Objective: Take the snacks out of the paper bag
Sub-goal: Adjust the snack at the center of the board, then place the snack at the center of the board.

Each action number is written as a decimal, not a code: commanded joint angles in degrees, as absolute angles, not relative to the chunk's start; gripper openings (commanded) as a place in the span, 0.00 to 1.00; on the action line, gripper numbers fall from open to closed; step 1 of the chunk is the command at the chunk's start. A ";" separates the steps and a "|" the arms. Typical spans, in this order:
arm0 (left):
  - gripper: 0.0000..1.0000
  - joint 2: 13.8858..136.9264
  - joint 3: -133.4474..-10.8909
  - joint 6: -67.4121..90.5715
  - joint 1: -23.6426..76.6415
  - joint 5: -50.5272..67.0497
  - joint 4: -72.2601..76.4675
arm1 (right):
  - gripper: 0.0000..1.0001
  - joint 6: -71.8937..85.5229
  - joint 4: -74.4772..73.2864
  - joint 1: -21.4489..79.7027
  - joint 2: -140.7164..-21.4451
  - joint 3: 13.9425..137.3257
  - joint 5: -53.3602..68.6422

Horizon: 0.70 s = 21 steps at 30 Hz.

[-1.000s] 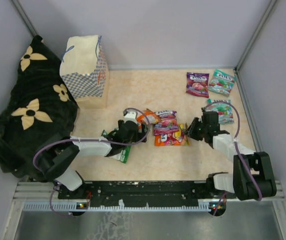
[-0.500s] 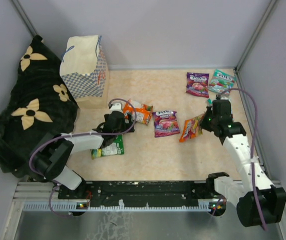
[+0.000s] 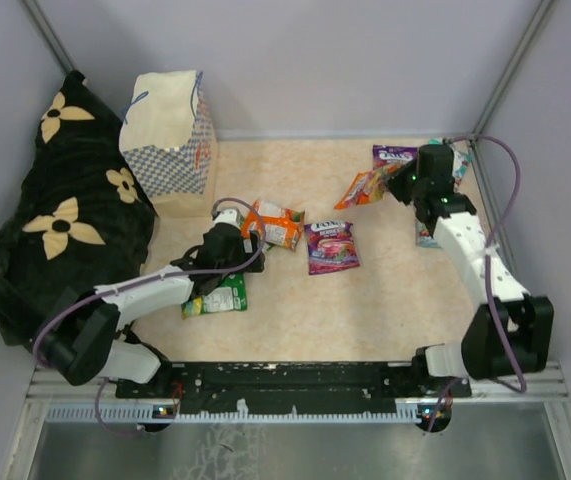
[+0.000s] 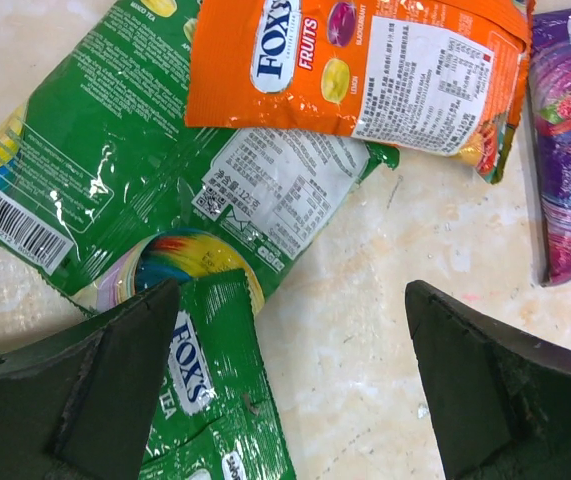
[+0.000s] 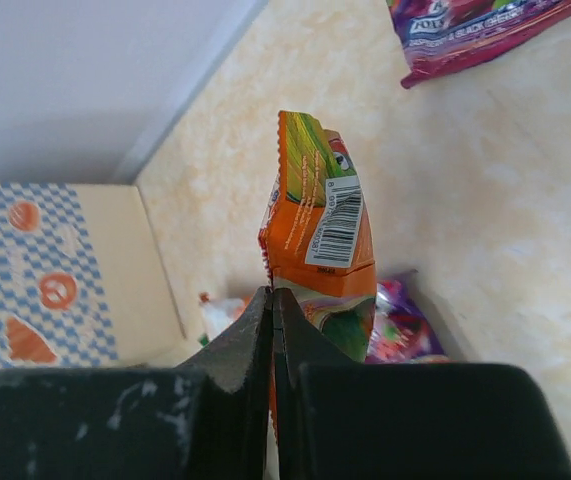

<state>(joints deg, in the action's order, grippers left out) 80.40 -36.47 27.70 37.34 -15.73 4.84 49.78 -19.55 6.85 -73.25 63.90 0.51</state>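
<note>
The checkered paper bag [image 3: 170, 135] stands upright at the back left; it also shows in the right wrist view [image 5: 45, 270]. My left gripper [image 3: 242, 241] [image 4: 295, 375] is open and empty, low over the table. Two green snack pouches [image 4: 115, 180] [image 3: 215, 297] lie by its left finger, and an orange pouch [image 3: 277, 222] [image 4: 365, 60] lies just ahead. A purple pouch [image 3: 330, 246] lies mid-table. My right gripper [image 3: 401, 183] [image 5: 273, 300] is shut on an orange pouch [image 3: 365, 186] [image 5: 320, 225] and holds it in the air at the back right.
A black cloth with cream flowers [image 3: 55, 230] fills the left side. A purple pouch [image 3: 393, 157] lies at the back right, and a teal pouch [image 3: 423, 236] is partly hidden under my right arm. Grey walls close in the back and sides.
My right gripper has lifted an orange pouch from the middle pile and carried it to the back right. My left gripper has moved left, and an orange pouch now lies in front of it.
</note>
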 commanded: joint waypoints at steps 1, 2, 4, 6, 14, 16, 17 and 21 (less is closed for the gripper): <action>0.99 77.52 -35.89 28.87 37.11 -13.54 0.87 | 0.00 70.25 -0.06 7.77 -83.76 68.59 -0.69; 1.00 77.26 -35.95 28.76 37.09 -13.57 0.38 | 0.00 73.55 2.60 8.23 -86.69 69.56 -0.18; 1.00 76.86 -36.10 28.74 37.09 -13.78 -0.26 | 0.00 81.40 7.17 9.50 -93.56 72.20 -0.37; 1.00 76.45 -36.42 28.78 37.01 -13.94 -0.90 | 0.00 85.93 9.23 11.07 -100.38 75.73 -2.37; 0.99 75.46 -37.48 28.73 36.59 -12.77 -2.56 | 0.00 100.16 7.30 17.67 -114.18 87.35 -18.03; 0.99 75.33 -37.49 28.65 36.48 -12.74 -3.00 | 0.00 103.64 5.77 19.12 -115.81 88.18 -23.12; 0.99 75.22 -37.60 28.51 36.35 -12.68 -3.19 | 0.00 105.08 4.62 19.79 -116.42 88.74 -25.64; 1.00 74.24 -37.46 28.26 35.90 -12.45 -4.18 | 0.00 110.36 2.31 21.06 -117.43 87.16 -32.48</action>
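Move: The right hand already holds the orange snack bag about 22 cm above the board. The bare strip at the far edge that it heads for lies some 15 cm ahead and 13 cm left of it. The purple bag is about 15 cm ahead and 6 cm right, the berries bag some 7 cm back and 11 cm left, both on the board. From the left hand that strip is about 24 cm ahead, 14 cm right and 5 cm below. Keeping its pinch on the orange snack bag, the right hand sweeps fast towards the bare strip by the back wall, nearly 20 cm forward with some 10 cm each of left and down, slowing near the end. The wrist rolls left side up about 35 degrees and swings clockwise about 30. The open left hand eases back a couple of centimetres over the green bags. ##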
